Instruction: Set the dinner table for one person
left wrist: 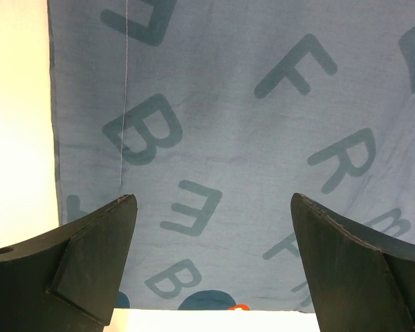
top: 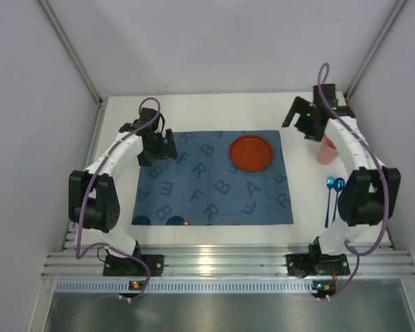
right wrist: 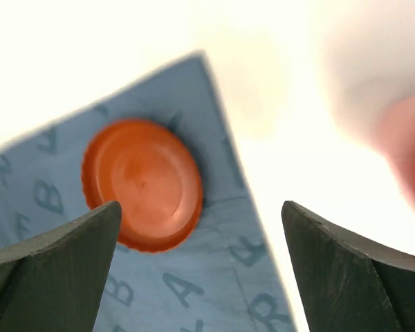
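The white dinner table (top: 214,111) carries a blue cloth mat (top: 207,187) printed with letters. An orange plate (top: 250,153) sits on the mat's far right corner; it also shows in the right wrist view (right wrist: 142,183). A pink cup (top: 326,150) stands right of the mat, partly hidden by the right arm. Two blue utensils (top: 330,197) lie on the table at the right. My left gripper (top: 159,146) is open and empty over the mat's far left corner (left wrist: 214,200). My right gripper (top: 308,124) is open and empty above the table, beside the cup (right wrist: 200,207).
Grey walls enclose the table on the left, back and right. An aluminium rail (top: 214,263) runs along the near edge with both arm bases bolted to it. Dark blue discs (top: 174,221) are printed at the mat's near edge.
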Tool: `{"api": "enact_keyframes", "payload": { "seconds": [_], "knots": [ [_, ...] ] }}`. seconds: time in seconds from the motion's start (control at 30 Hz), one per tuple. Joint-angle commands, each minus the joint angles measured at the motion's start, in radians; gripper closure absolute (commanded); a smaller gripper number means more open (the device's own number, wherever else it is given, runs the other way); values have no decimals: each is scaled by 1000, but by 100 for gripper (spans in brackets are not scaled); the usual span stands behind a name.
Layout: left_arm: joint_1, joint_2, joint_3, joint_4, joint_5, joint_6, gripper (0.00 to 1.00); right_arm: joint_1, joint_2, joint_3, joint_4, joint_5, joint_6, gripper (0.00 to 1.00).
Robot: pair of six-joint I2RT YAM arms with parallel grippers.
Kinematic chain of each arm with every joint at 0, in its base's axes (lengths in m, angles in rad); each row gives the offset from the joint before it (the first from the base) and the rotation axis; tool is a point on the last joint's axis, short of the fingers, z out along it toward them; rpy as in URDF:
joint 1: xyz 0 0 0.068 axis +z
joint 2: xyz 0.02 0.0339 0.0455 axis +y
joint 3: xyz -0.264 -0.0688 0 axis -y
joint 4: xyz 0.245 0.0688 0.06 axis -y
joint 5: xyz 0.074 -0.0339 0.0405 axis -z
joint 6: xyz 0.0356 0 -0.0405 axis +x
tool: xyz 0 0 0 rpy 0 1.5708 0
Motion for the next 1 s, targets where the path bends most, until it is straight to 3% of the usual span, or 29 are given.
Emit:
{"api": "enact_keyframes", "payload": {
  "seconds": [0.0,0.17,0.27,0.77,0.87,0.9,0.97],
  "knots": [
    [6,-42,-23,56,19,-1,2,-224,-201,3,-47,8,-31,0],
    [1,-42,-37,69,68,-9,2,-420,-271,-112,-109,99,-11,0],
    [3,-45,-32,64,77,0,2,-467,-264,-146,-112,125,-8,0],
    [3,-80,-58,56,74,20,2,-533,-23,-175,83,-11,17,0],
    [1,-85,-60,55,70,19,2,-521,11,-168,98,-28,14,21],
    [3,-83,-60,55,68,19,2,-514,29,-163,94,-30,9,43],
    [3,-83,-58,56,65,17,2,-495,43,-146,85,-24,-9,64]
  ]
}}
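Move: The pink cup is about 15 cm to the right of the right hand, 5 cm back and 10 cm below. From that hand the red plate lies 14 cm left and 5 back; the fork is 13 right and 23 back, the spoon 16 right and 22 back, all some 14 cm down. From the left hand, the cup is roughly 59 cm right, 2 ahead and 5 below. Right hand arcs up and 20 cm right, then sinks about 16 cm, fingers half closing astride the cup's right rim. ##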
